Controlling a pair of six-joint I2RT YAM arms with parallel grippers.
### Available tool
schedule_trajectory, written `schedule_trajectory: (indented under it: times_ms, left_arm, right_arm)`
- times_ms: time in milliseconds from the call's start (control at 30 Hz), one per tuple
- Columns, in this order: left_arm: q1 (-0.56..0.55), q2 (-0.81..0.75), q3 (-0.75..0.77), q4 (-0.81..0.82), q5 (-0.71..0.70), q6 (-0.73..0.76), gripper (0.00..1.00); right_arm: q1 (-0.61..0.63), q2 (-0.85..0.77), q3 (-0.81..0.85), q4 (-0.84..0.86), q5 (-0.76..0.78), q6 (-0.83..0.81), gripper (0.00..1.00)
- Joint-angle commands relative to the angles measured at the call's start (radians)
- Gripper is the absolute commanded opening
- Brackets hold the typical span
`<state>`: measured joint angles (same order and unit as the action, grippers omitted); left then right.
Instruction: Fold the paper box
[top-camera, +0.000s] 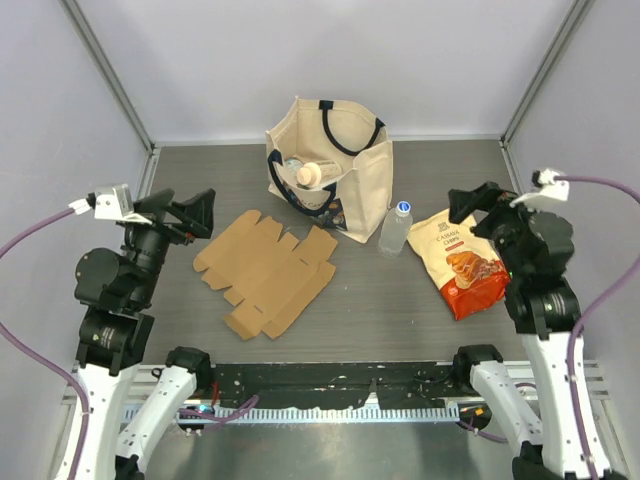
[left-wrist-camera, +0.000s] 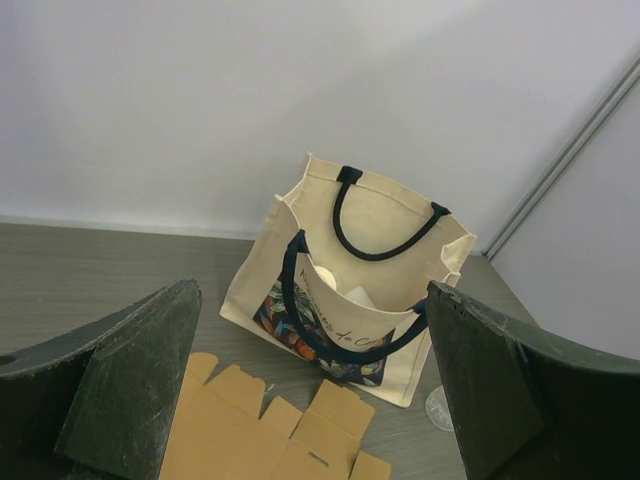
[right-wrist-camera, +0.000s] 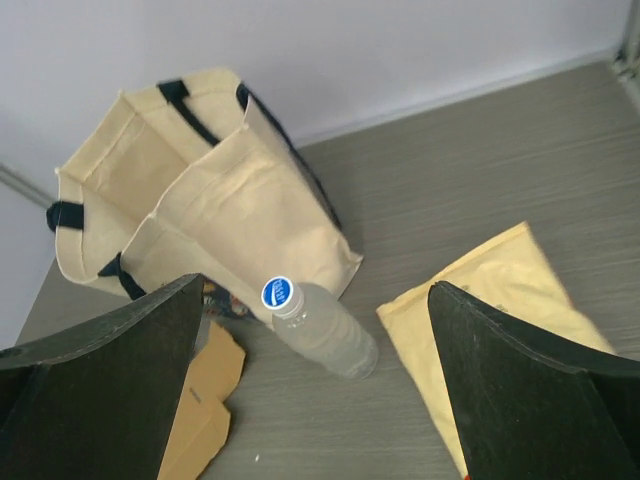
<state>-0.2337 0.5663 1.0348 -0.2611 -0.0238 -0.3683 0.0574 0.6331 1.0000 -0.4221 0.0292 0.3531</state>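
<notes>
The paper box (top-camera: 267, 272) lies flat and unfolded on the grey table, a brown cardboard blank with notched flaps, left of centre. Its far flaps (left-wrist-camera: 270, 430) show at the bottom of the left wrist view, and one corner (right-wrist-camera: 205, 405) shows in the right wrist view. My left gripper (top-camera: 192, 212) hovers open just left of the blank, nothing between its fingers (left-wrist-camera: 130, 385). My right gripper (top-camera: 470, 205) hangs open at the right, above the snack pouch, its fingers (right-wrist-camera: 510, 385) empty.
A cream tote bag (top-camera: 330, 165) with dark handles stands behind the blank. A clear water bottle (top-camera: 396, 228) with a blue cap stands right of the bag. An orange-and-cream snack pouch (top-camera: 462, 262) lies at the right. Grey walls enclose the table.
</notes>
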Motion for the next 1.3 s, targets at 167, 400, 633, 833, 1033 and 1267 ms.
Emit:
schedule_trajectory:
  times_ms: [167, 400, 633, 833, 1033, 1267]
  left_arm:
    - [0.004, 0.044, -0.091, 0.092, 0.062, -0.083, 1.0]
    - [0.005, 0.07, -0.223, 0.117, -0.006, -0.174, 0.96]
    - [0.004, 0.199, -0.453, 0.186, 0.14, -0.513, 0.84]
    - [-0.039, 0.308, -0.577, 0.295, 0.222, -0.616, 0.78]
    - [-0.141, 0.372, -0.636, 0.365, 0.209, -0.621, 0.78]
    - [-0.164, 0.38, -0.68, 0.419, 0.259, -0.638, 0.78]
  right_arm:
    - [0.514, 0.279, -0.099, 0.291, 0.118, 0.136, 1.0]
    - [0.69, 0.649, -0.139, 0.592, -0.003, 0.334, 1.0]
    - [0.693, 0.858, -0.13, 0.686, 0.05, 0.477, 0.91]
    - [0.719, 0.895, -0.231, 0.686, 0.098, 0.532, 0.85]
    - [0.739, 0.935, -0.254, 0.637, 0.126, 0.569, 0.82]
    - [0.742, 0.976, -0.258, 0.664, 0.121, 0.577, 0.72]
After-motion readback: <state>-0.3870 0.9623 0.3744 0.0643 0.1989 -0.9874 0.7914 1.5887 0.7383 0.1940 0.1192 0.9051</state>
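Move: The paper box lies flat on the table. Its middle is about 4 cm ahead of my left hand, 11 cm to its right and 42 cm below. The small corner flap I want with my right hand is about 30 cm to that hand's left, 2 cm ahead and 35 cm down. From the right hand, the water bottle stands 7 cm ahead and 15 cm left, the chips bag lies 4 cm ahead and 1 cm left, and the tote bag is 20 cm ahead and 31 cm left. I swing my right hand quickly left, already sinking, then mostly straight down to the box's corner flap: about 30 cm down and 28 cm left in all. My left hand drops some 33 cm over the cardboard, drifting right. Both wrists tip nose-down, the left about 50 degrees, the right about 40, while both grippers narrow by roughly a quarter, still open and holding nothing. ##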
